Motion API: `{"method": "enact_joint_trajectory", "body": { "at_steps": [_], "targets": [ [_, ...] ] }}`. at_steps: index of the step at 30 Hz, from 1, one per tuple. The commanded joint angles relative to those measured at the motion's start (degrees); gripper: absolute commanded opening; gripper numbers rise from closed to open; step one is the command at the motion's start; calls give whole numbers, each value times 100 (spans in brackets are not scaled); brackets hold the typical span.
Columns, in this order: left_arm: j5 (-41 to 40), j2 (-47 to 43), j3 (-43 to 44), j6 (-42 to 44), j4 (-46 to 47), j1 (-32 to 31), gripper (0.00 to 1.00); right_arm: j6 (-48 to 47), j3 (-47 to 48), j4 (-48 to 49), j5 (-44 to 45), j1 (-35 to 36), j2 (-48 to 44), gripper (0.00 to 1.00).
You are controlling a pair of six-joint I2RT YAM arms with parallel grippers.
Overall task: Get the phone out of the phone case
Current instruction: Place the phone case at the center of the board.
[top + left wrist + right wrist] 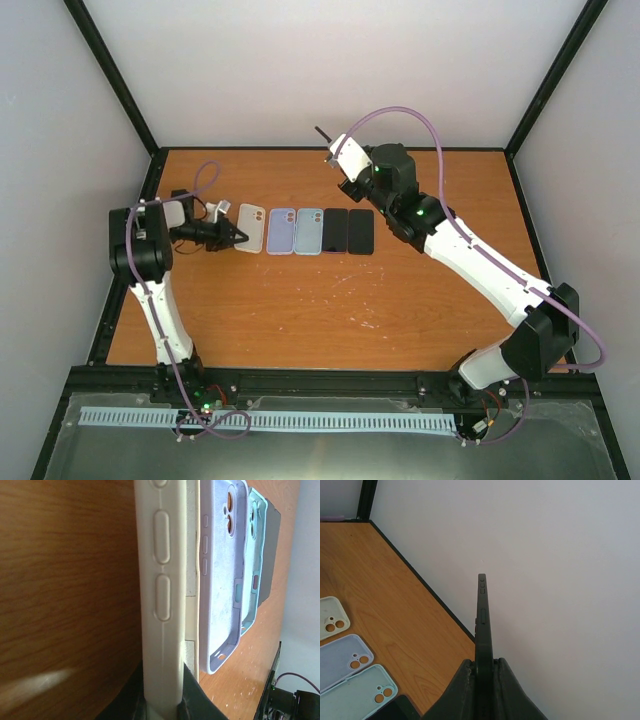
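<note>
A cream phone case (251,230) lies at the left end of a row on the wooden table. My left gripper (236,237) is shut on its edge. In the left wrist view the cream phone case (162,580) runs edge-on, button bumps showing, out from between the dark fingers of my left gripper (161,702). My right gripper (334,148) is raised near the back wall, shut on a thin dark phone (322,132). In the right wrist view the dark phone (482,620) stands edge-on, clamped by my right gripper (483,680).
Right of the cream case lie a lavender case (282,231), a mint case (309,231) and two black phones (335,231) (360,231), side by side. The white wall stands behind the raised phone.
</note>
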Motion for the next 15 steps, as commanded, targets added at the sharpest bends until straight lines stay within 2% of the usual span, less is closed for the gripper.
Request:
{"method": "enact_joint_trajectory", "body": {
  "at_steps": [1,4,7,15],
  "targets": [
    [-16,182,229,77,-27,-224,1,85,138,298,-42,-53,12,3],
    [-127,209,224,12,-4,-272,1,61,140,302,-31,-58,26,3],
    [-263,185,188,-111,34,-285,6,61,149,312,-33,-69,37,3],
    [-996,-109,-9,-322,96,-387,38,83,184,330,-66,-80,107,3]
  ]
}}
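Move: The left fingers still pinch the beige phone case by its tilted left edge; its middle lies about 3 cm to their right, 3 cm ahead and 1 cm lower. The lilac case is some 11 cm right and 2 cm ahead, the light-blue case about 19 cm right and 2 cm ahead. From the right hand, still holding a dark phone, the beige case lies roughly 25 cm left, 2 cm ahead and 35 cm below. The left hand edges the beige case about 1.5 cm right towards the lilac one, then opens its fingers partway. ##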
